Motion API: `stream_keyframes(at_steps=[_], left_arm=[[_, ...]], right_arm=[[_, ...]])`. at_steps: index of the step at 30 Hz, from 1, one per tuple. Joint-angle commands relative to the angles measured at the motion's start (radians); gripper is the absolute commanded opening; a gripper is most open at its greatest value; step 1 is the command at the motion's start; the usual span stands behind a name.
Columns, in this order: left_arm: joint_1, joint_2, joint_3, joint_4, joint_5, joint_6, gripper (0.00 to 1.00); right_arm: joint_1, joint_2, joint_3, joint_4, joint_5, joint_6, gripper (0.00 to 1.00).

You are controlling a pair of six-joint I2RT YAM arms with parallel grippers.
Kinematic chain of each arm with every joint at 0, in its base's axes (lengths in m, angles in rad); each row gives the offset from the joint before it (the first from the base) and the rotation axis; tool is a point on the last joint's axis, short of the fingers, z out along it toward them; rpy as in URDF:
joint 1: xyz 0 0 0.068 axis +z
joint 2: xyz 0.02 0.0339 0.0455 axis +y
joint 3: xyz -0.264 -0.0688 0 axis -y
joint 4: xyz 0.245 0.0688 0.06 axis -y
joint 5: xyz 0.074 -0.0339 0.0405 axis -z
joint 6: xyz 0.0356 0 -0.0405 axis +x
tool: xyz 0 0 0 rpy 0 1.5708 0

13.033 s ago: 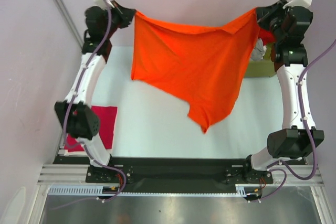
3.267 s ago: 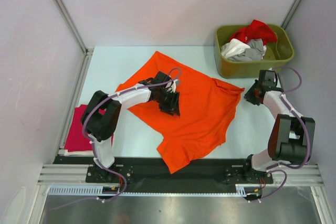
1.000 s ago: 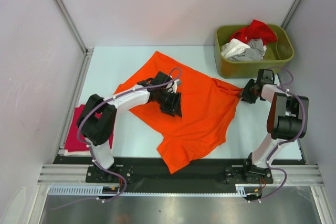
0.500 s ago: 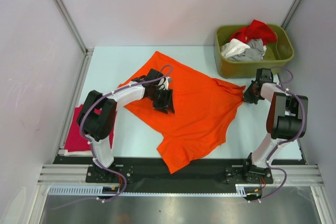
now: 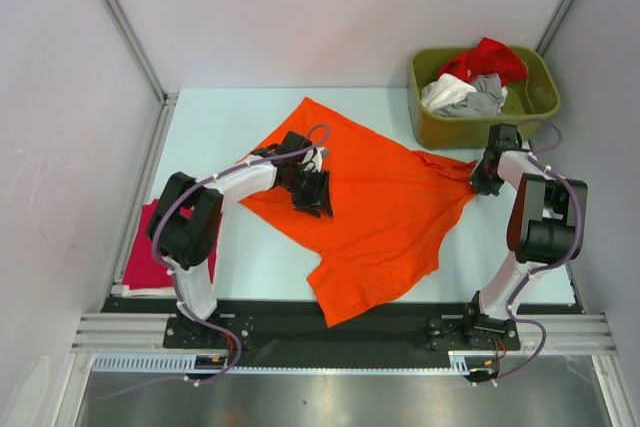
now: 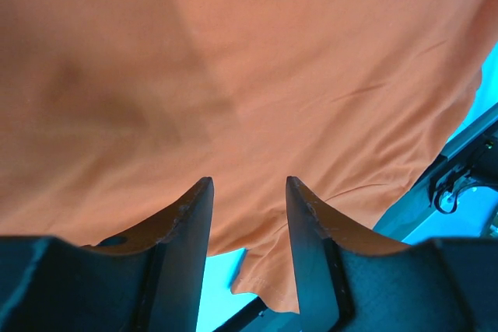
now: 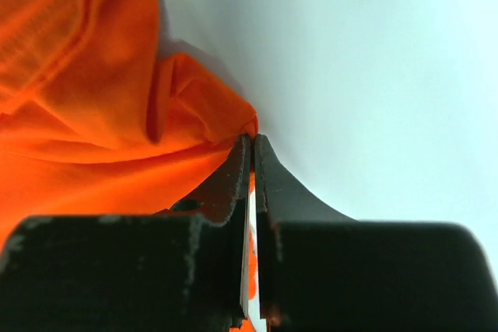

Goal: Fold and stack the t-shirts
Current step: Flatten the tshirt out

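The large orange t-shirt lies spread and wrinkled across the middle of the table. My left gripper hovers over its left part, open, with nothing between its fingers; the left wrist view shows orange cloth filling the space below the left gripper. My right gripper sits at the shirt's right corner and is shut on that edge; in the right wrist view the right gripper pinches bunched orange fabric. A magenta-red t-shirt lies folded at the left edge.
The olive-green bin stands at the back right, just behind my right gripper, holding red, white and grey tees. Metal frame posts rise at the back corners. The arm bases line the near edge.
My right gripper closed on the orange shirt's right corner and drew it rightward, shifting it. The left gripper moved slightly back and left, staying open.
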Motion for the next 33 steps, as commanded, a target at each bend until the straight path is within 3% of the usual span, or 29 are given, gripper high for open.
stream_keyframes(at_steps=[1,5,6,10,14,24,29,33], left_arm=[[-0.004,-0.035,0.002,0.002,0.005,0.026,0.48],[0.002,-0.029,0.021,-0.003,-0.010,0.035,0.48],[0.002,-0.029,0.028,-0.004,-0.009,0.037,0.49],[0.005,-0.032,0.045,-0.015,-0.010,0.042,0.49],[0.005,-0.043,0.025,-0.006,0.004,0.034,0.49],[0.005,-0.061,-0.007,0.025,0.021,0.015,0.49],[0.005,-0.062,-0.008,0.028,0.034,-0.004,0.49],[0.002,-0.104,-0.062,0.049,0.045,-0.026,0.49]], right_arm=[[-0.006,-0.076,-0.051,-0.029,0.061,0.033,0.00],[-0.024,-0.012,-0.036,-0.031,0.058,0.019,0.01],[-0.028,0.006,-0.001,-0.036,0.064,0.012,0.05],[-0.023,0.014,0.088,-0.120,0.132,-0.016,0.35],[-0.018,-0.070,0.120,-0.273,0.155,0.039,0.54],[0.073,-0.579,-0.286,-0.473,-0.252,0.168,0.59],[0.138,-0.677,-0.453,-0.429,-0.368,0.206,0.60],[0.283,-0.696,-0.541,-0.426,-0.356,0.271,0.56]])
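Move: The right hand is shut on the shirt's right edge. The near right corner of the shirt lies about 21 cm back from it and 14 cm to its left, barely lower. The shirt's upper right corner is some 7 cm straight ahead of the hand; the green bin is about 22 cm ahead and 5 cm to its right. From the idle left hand that near right corner lies roughly 14 cm back and 31 cm to the right. The right hand opens, frees the shirt's edge and arcs about 22 cm back and 14 cm left towards the near right corner. ##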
